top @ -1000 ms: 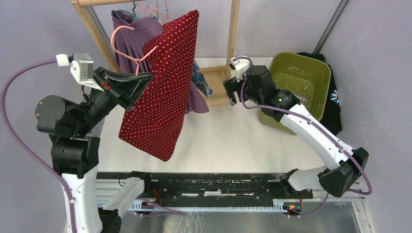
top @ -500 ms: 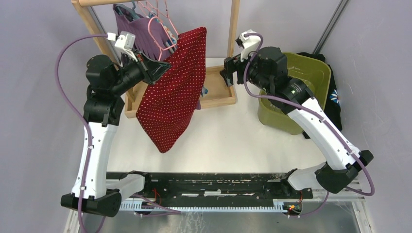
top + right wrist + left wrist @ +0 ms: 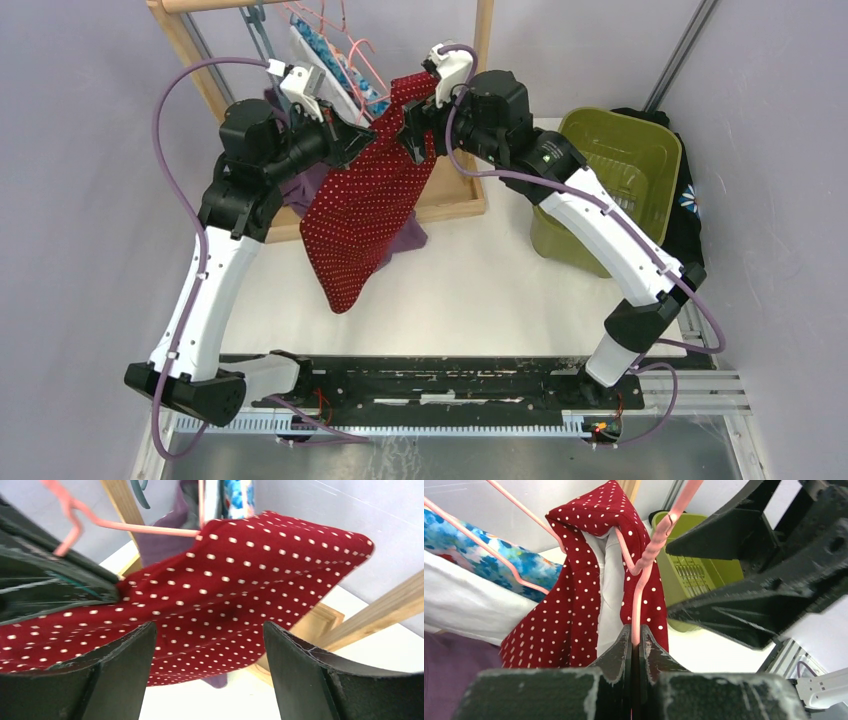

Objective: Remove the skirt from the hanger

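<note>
A red skirt with white dots (image 3: 362,215) hangs from a pink hanger (image 3: 644,564) in front of the rack. My left gripper (image 3: 352,142) is shut on the hanger's wire, which runs up from between the closed fingertips (image 3: 635,630). Over the hanger's shoulder (image 3: 589,510) the skirt's waist is draped, white lining showing. From the right, my right gripper (image 3: 414,122) stands open at the skirt's upper edge. In the right wrist view the skirt (image 3: 240,585) spans the wide gap just beyond that gripper (image 3: 207,630), and the hanger (image 3: 145,528) pokes out at the top left.
A wooden rack (image 3: 482,95) stands behind, carrying a blue floral garment (image 3: 350,80) and a purple one (image 3: 300,188) on more hangers. A green basket (image 3: 612,160) sits at the right with black cloth (image 3: 690,205) behind it. The left gripper's body (image 3: 45,580) is close beside the right fingers.
The left arm has swung right and back toward the rack with hanger and skirt. The right arm has reached left, up to the skirt's top edge.
</note>
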{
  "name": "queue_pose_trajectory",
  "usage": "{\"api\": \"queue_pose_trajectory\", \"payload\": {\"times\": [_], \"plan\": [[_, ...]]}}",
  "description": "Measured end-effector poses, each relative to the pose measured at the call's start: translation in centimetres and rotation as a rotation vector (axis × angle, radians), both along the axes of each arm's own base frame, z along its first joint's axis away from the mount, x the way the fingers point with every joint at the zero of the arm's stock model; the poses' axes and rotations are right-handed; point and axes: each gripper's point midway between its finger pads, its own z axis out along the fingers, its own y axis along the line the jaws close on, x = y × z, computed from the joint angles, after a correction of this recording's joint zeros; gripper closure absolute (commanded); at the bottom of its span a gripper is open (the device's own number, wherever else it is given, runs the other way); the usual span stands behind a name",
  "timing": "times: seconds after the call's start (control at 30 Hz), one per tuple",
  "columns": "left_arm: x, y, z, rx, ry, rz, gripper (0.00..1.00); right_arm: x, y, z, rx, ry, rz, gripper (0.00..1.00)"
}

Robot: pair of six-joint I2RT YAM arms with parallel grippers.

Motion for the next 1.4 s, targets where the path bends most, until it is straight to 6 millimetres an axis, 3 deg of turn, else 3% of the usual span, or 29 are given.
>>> {"api": "queue_pose_trajectory", "payload": {"times": [0.37, 0.57, 0.67, 0.77, 0.8, 1.0, 1.17, 1.27, 1.4], "plan": [[0.7, -0.9, -1.4, 0.048, 0.015, 0.011, 0.97, -0.8, 1.3, 0.6, 0.044, 0.003, 0.024, 0.18], [0.4, -1.2, -1.8, 0.058, 0.02, -0.001, 0.97, 0.5, 2.9, -0.7, 0.061, 0.022, 0.02, 0.25], [0.5, -1.2, -2.3, 0.073, 0.026, 0.005, 0.97, 1.5, 4.0, -2.7, 0.048, 0.056, 0.016, 0.42], [0.6, -1.1, -3.0, 0.087, 0.04, 0.013, 0.97, 2.3, 4.8, -4.4, 0.029, 0.084, 0.012, 0.89], [0.6, -1.1, -3.1, 0.089, 0.044, 0.013, 0.97, 2.5, 4.9, -4.8, 0.025, 0.094, 0.006, 0.97], [1.0, -0.6, -3.3, 0.1, 0.045, 0.056, 0.97, 2.6, 4.3, -5.0, -0.001, 0.107, -0.038, 0.99], [1.8, 0.0, -3.9, 0.116, 0.041, 0.106, 0.97, 2.3, 1.8, -4.4, -0.037, 0.069, -0.122, 0.99], [2.2, 0.1, -5.4, 0.133, 0.051, 0.124, 0.97, 1.8, 0.2, -2.7, -0.039, 0.023, -0.166, 0.99], [2.1, -0.1, -5.7, 0.132, 0.032, 0.128, 0.97, 1.3, -0.6, -2.3, -0.061, -0.001, -0.188, 0.99]]}}
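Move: From the open right hand, the skirt's waistband at the near hanger arm lies about 3 cm ahead, 5 cm left and 5 cm below. The hanger hook, held in the left fingers, is some 12 cm left and 3 cm back at about hand height; the floral skirt hangs roughly 8 cm ahead, 8 cm left and 5 cm lower. From the left hand, the waistband is about 6 cm ahead, 7 cm right and 4 cm down. Right hand dips left about 7 cm, pinches the skirt's waistband, pulls right; the left lowers the held hanger. ##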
